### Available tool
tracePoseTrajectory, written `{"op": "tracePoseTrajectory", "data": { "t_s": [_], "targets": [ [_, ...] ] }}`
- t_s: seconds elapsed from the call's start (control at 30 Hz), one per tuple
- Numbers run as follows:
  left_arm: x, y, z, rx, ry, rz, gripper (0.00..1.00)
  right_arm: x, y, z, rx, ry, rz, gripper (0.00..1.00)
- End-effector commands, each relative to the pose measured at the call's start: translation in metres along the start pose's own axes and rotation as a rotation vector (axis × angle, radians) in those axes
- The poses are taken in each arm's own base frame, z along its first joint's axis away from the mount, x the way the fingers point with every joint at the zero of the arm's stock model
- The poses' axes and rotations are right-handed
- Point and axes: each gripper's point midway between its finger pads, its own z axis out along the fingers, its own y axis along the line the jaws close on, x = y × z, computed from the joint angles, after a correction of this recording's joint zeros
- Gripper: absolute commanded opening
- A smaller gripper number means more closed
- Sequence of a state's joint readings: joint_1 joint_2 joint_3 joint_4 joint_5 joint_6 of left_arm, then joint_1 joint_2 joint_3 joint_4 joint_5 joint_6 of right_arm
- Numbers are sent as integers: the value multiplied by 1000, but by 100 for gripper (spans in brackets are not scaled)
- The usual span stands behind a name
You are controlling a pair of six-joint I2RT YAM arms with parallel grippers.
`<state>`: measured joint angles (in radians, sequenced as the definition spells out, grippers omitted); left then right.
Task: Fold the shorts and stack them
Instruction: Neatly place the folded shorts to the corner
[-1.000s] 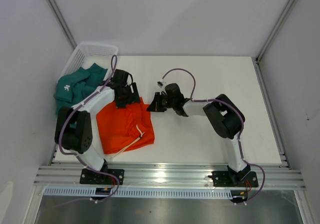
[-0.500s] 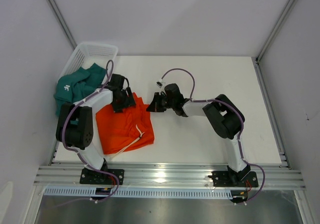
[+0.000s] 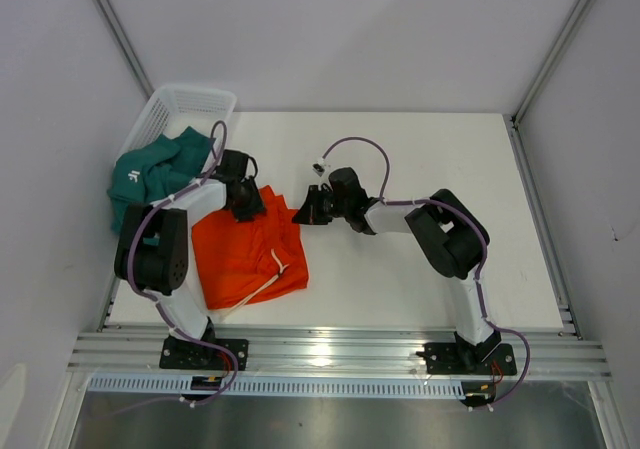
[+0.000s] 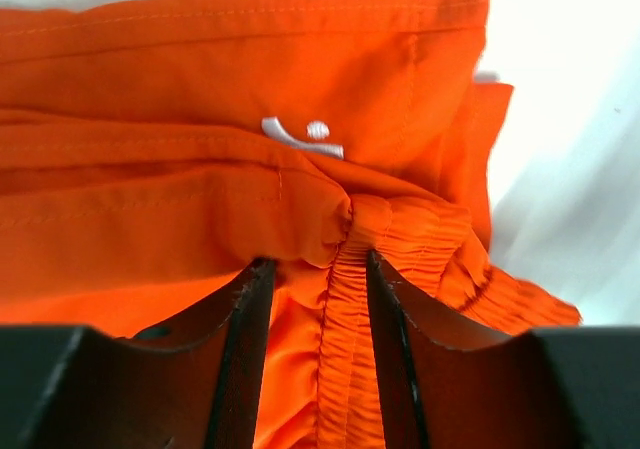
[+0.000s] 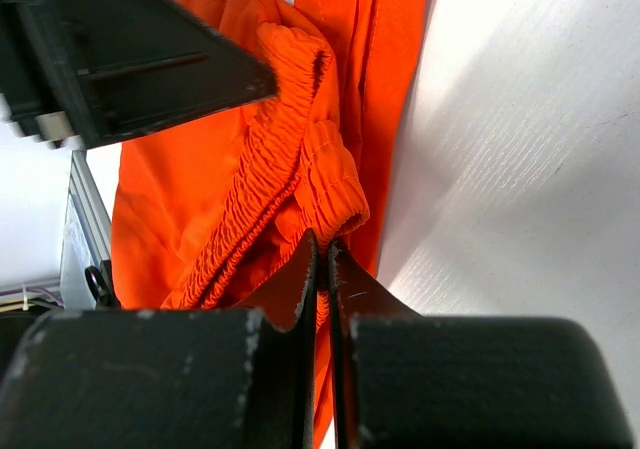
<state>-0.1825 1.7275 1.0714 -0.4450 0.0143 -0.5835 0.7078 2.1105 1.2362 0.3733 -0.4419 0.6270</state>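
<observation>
The orange shorts (image 3: 245,254) lie bunched on the table's left side, their white drawstring (image 3: 278,262) trailing near the front. My left gripper (image 3: 245,201) sits at their far left corner. In the left wrist view its jaws (image 4: 312,264) stand partly apart, with the gathered elastic waistband (image 4: 345,239) between the fingers. My right gripper (image 3: 300,212) is at the far right corner, shut (image 5: 322,237) on a fold of the orange waistband (image 5: 300,159). The teal shorts (image 3: 150,174) hang crumpled over the rim of the basket.
A white mesh basket (image 3: 190,99) stands at the far left corner of the table, partly off its edge. Bare white tabletop (image 3: 430,159) stretches to the right of the orange shorts. Metal rails (image 3: 330,349) run along the near edge.
My left gripper has slid slightly left to the shorts' far corner, and its jaws have narrowed around the waistband. The right gripper holds its grip and has barely moved.
</observation>
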Motion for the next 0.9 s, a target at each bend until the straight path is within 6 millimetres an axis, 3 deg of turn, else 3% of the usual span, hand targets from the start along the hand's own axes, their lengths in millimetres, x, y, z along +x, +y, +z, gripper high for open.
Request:
{"op": "tracePoseTrajectory", "data": {
  "t_s": [0.0, 0.07, 0.23, 0.27, 0.5, 0.73, 0.83, 0.87],
  "targets": [
    [-3, 4, 16, -7, -10, -5, 44, -7, 12, -3, -30, -31, -43, 0],
    [-2, 6, 19, -12, -7, -6, 42, -8, 13, -4, -31, -32, -44, 0],
    [1, 8, 29, -18, 3, 15, 11, -7, 13, -4, -30, -34, -43, 0],
    [3, 9, 30, -20, 7, 17, 0, -8, 13, -4, -29, -35, -44, 0],
    [-3, 4, 18, 5, -18, 35, 0, -8, 10, -4, -16, -35, -39, 0],
    [-13, -15, -39, 134, -127, 36, 0, -12, 14, -3, -20, -38, -40, 0],
    [-17, -24, -68, 210, -195, 46, 0, -17, 22, -3, -40, -45, -55, 0],
    [-20, -34, -86, 267, -231, 58, 0, -17, 22, -4, -44, -45, -56, 0]
  ]
}}
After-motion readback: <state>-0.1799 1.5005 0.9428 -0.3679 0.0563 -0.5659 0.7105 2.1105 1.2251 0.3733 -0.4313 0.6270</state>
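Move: The upper fold of the shorts' waistband lies right between the left hand's half-open fingertips, about 1 cm ahead of them and 1 cm below. From that hand, the waistband corner already pinched by the right hand is some 9 cm to the right and 2 cm back; the white drawstring lies about 17 cm back, straight behind; and the teal garment is roughly 25 cm to the left and 5 cm farther out. From the right hand, the fold is about 9 cm left and 3 cm ahead. The left hand eases down about 1.5 cm and slightly forward onto the shorts as its fingers shut fully, pinching the upper waistband fold, then lifts that fold some 6 cm, drawing back about 2 cm and tipping its fingertips roughly 10 degrees outward. The right hand stays where it is, fingers still shut on the waistband corner next to it. ##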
